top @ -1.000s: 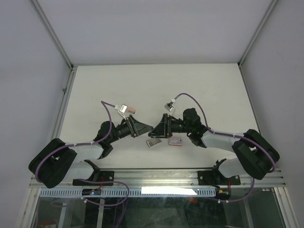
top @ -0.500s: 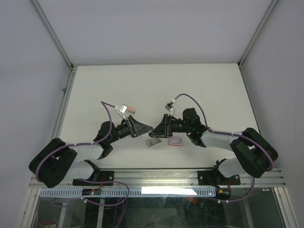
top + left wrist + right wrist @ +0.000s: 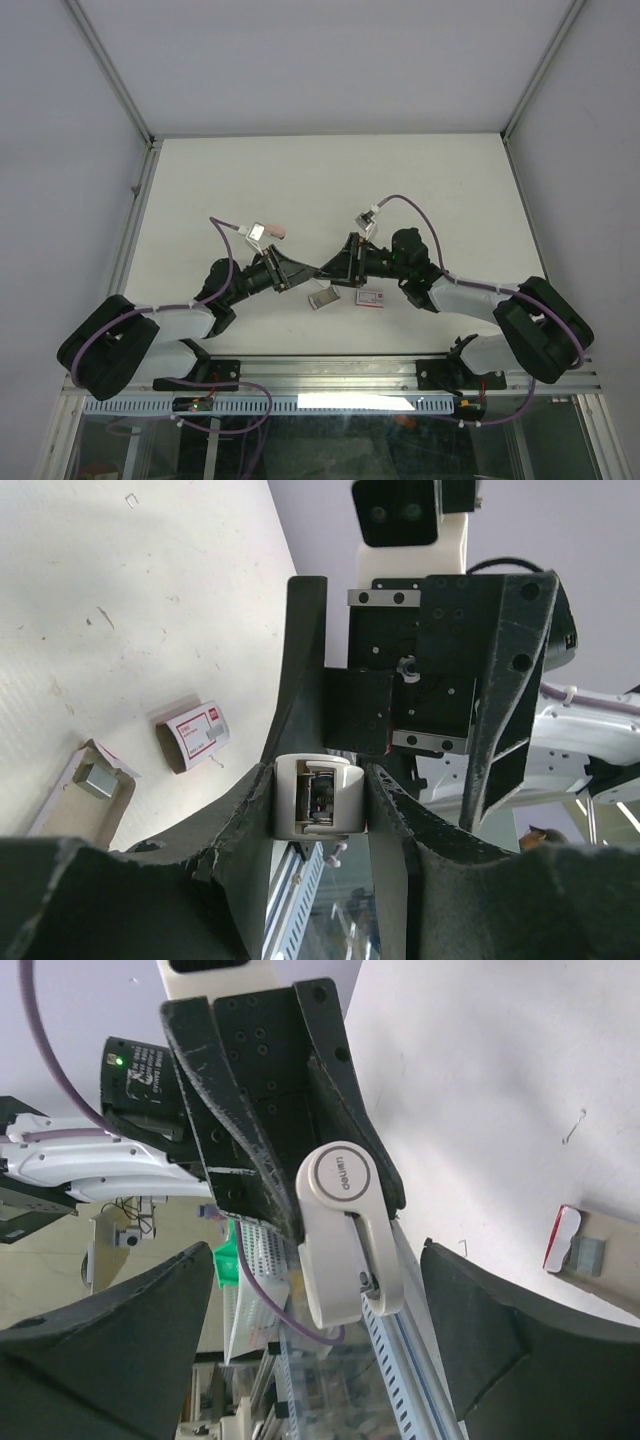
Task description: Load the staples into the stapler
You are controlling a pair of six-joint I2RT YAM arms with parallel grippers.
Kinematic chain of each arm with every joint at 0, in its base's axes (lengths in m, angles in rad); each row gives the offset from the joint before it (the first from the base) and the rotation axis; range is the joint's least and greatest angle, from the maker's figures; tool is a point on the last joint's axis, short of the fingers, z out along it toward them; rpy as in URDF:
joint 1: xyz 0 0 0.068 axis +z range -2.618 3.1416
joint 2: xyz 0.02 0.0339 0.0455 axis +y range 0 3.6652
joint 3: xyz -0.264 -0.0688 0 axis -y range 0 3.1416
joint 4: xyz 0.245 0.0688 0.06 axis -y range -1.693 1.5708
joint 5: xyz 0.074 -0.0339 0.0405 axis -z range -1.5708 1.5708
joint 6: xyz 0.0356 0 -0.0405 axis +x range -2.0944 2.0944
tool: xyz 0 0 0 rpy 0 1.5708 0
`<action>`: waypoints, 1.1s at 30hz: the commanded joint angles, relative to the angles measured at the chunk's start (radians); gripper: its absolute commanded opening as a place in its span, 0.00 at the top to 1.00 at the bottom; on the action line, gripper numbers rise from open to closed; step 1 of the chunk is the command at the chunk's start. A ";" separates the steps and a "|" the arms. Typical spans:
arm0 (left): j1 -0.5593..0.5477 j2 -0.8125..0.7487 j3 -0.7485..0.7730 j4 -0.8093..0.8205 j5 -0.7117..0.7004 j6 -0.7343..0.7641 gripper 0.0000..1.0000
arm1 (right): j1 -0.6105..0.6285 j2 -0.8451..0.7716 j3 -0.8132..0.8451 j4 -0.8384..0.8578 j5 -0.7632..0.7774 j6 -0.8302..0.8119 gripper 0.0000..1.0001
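A white stapler (image 3: 318, 798) hangs above the table, with my left gripper (image 3: 320, 778) shut on it, its fingers pressing both sides. In the right wrist view the stapler (image 3: 340, 1230) points down between the wide-apart fingers of my open right gripper (image 3: 318, 1252), neither of which touches it. From above, the left gripper (image 3: 302, 272) and right gripper (image 3: 333, 268) meet tip to tip over the table's near middle. The staples lie below them: a white box with a red label (image 3: 372, 297) (image 3: 195, 732) and a tray with a grey staple strip (image 3: 322, 297) (image 3: 92, 783) (image 3: 590, 1254).
A small pink oblong object (image 3: 277, 232) lies on the white table (image 3: 330, 185) just behind the left wrist. Grey walls enclose the table on three sides, and a metal rail (image 3: 330, 372) runs along the near edge by the arm bases.
My right gripper has opened wide around the stapler and its arm has shifted slightly. The left gripper has tightened on the stapler and holds it in about the same spot.
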 commanded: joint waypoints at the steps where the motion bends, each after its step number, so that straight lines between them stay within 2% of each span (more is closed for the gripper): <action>1: -0.006 -0.056 -0.012 0.087 -0.097 -0.051 1.00 | -0.001 -0.075 -0.025 0.113 0.075 0.025 0.11; 9: -0.007 -0.132 -0.038 0.150 -0.248 -0.088 1.00 | 0.074 -0.102 -0.061 0.161 0.263 0.104 0.11; 17: -0.007 -0.193 -0.044 0.111 -0.255 -0.082 1.00 | 0.118 -0.052 -0.033 0.252 0.329 0.139 0.17; 22: -0.007 -0.212 -0.050 0.107 -0.250 -0.088 1.00 | 0.119 -0.029 -0.012 0.262 0.339 0.139 0.31; 28: -0.007 -0.220 -0.055 0.103 -0.244 -0.089 1.00 | 0.118 -0.009 0.016 0.267 0.337 0.133 0.39; 33: -0.007 -0.219 -0.059 0.103 -0.243 -0.091 1.00 | 0.118 -0.003 0.027 0.270 0.334 0.133 0.54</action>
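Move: The stapler is already in the left hand's fingers, its free part some 2 cm right of that hand's point. From the wide-open right hand, it lies about 3 cm to the left, level fore and aft and 1 cm lower. The staple tray lies about 13 cm below the left hand and 1 cm back, with the red-and-white box roughly 12 cm to the right and 1 cm back at the same depth. The left hand keeps its grip on the stapler and lifts it about 5 cm away from the staple tray, drifting some 3 cm left and 2 cm forward and turning roughly 15 degrees, mostly counter-clockwise, before it holds still. The right hand follows up by about 3.5 cm and left and forward by about 2 cm each, turning clockwise with its fingertips tipping up, and its fingers come from wide open to about half open around the stapler's free part; whether they touch it can't be seen. ##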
